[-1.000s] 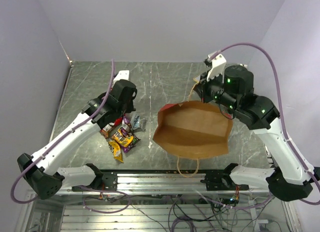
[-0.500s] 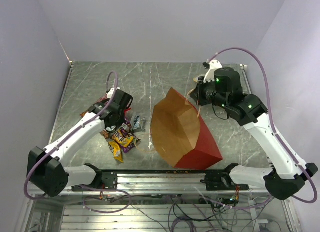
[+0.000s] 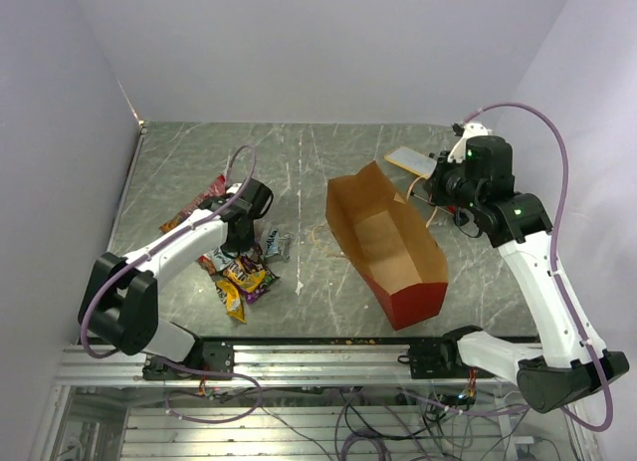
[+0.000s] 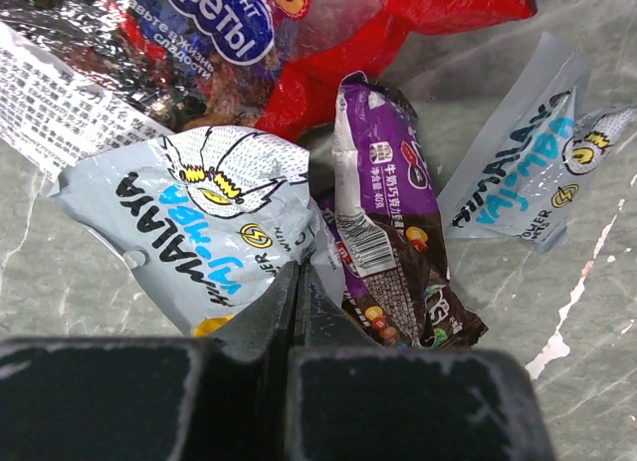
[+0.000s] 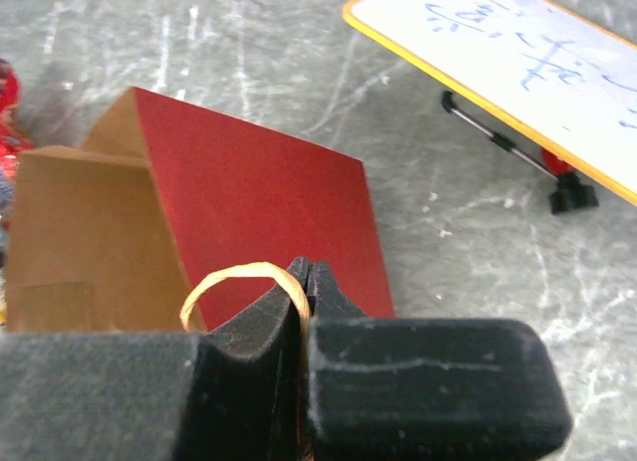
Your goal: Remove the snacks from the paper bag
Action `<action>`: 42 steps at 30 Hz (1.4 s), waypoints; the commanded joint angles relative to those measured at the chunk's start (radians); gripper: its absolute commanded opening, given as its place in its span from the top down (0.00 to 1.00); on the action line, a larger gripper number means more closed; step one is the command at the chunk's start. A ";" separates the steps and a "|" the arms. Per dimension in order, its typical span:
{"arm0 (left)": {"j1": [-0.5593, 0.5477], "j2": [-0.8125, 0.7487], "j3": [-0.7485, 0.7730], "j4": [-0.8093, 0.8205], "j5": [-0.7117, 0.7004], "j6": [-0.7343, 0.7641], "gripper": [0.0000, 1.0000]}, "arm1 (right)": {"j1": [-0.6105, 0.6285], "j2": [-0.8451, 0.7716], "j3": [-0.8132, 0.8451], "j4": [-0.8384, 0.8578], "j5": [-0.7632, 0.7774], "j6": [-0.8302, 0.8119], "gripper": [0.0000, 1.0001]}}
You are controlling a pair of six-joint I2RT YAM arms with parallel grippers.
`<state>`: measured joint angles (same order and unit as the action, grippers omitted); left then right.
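Note:
The brown paper bag (image 3: 383, 232) stands right of the table's middle, with its mouth facing up and a red side panel (image 3: 415, 302) at the near end. My right gripper (image 3: 441, 189) is shut on its thin loop handle (image 5: 239, 274). The snacks (image 3: 244, 274) lie in a heap on the left. My left gripper (image 3: 239, 246) hangs shut right over them, tips (image 4: 299, 272) at the edge of a silver-blue packet (image 4: 199, 232). Around it lie a purple packet (image 4: 388, 212), a second silver-blue one (image 4: 537, 172) and the red chip bag (image 4: 368, 43).
A white board with a yellow edge (image 3: 410, 160) lies at the back right beside my right gripper, with a black pen (image 5: 508, 142) next to it. Purple walls close the table on three sides. The metal rail (image 3: 318, 356) runs along the near edge.
The bag swung from hanging open-mouthed to standing upright, further right. My right gripper moved right and down with the handle. My left arm pulled in closer over the snack heap.

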<state>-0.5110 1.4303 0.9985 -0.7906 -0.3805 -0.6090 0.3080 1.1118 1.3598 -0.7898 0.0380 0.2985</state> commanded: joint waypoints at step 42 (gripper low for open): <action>-0.003 -0.180 0.542 -0.068 0.486 -0.017 0.00 | -0.075 0.010 0.420 -0.443 0.117 0.075 0.00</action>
<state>-0.5095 1.3144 1.4300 -0.8661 0.0967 -0.5964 0.2367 1.1419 1.6836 -1.2175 0.2085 0.3069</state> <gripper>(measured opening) 0.996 0.999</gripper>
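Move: The left hand has the silver snack bag by its right edge, just over the pile; the bag's middle lies about 4 cm to its left and 1 cm ahead. The purple snack is some 3 cm right and 1 cm ahead, the small silver bag about 9 cm right and 1 cm ahead, the red snack bag roughly 7 cm ahead and 5 cm left. The right hand grips the paper bag's handle, the bag's middle about 7 cm back, 5 cm left and 18 cm below; the whiteboard sits some 13 cm ahead and 10 cm right. Down barely a centimetre, the left hand opens wide to let go of the silver bag, then climbs about 18 cm, swinging some 10 cm right, away from the pile and rolling its left side down. Rightward and down first, the right hand draws the paper bag by its handle, opens to free the handle, then rises about 8 cm and eases back. ##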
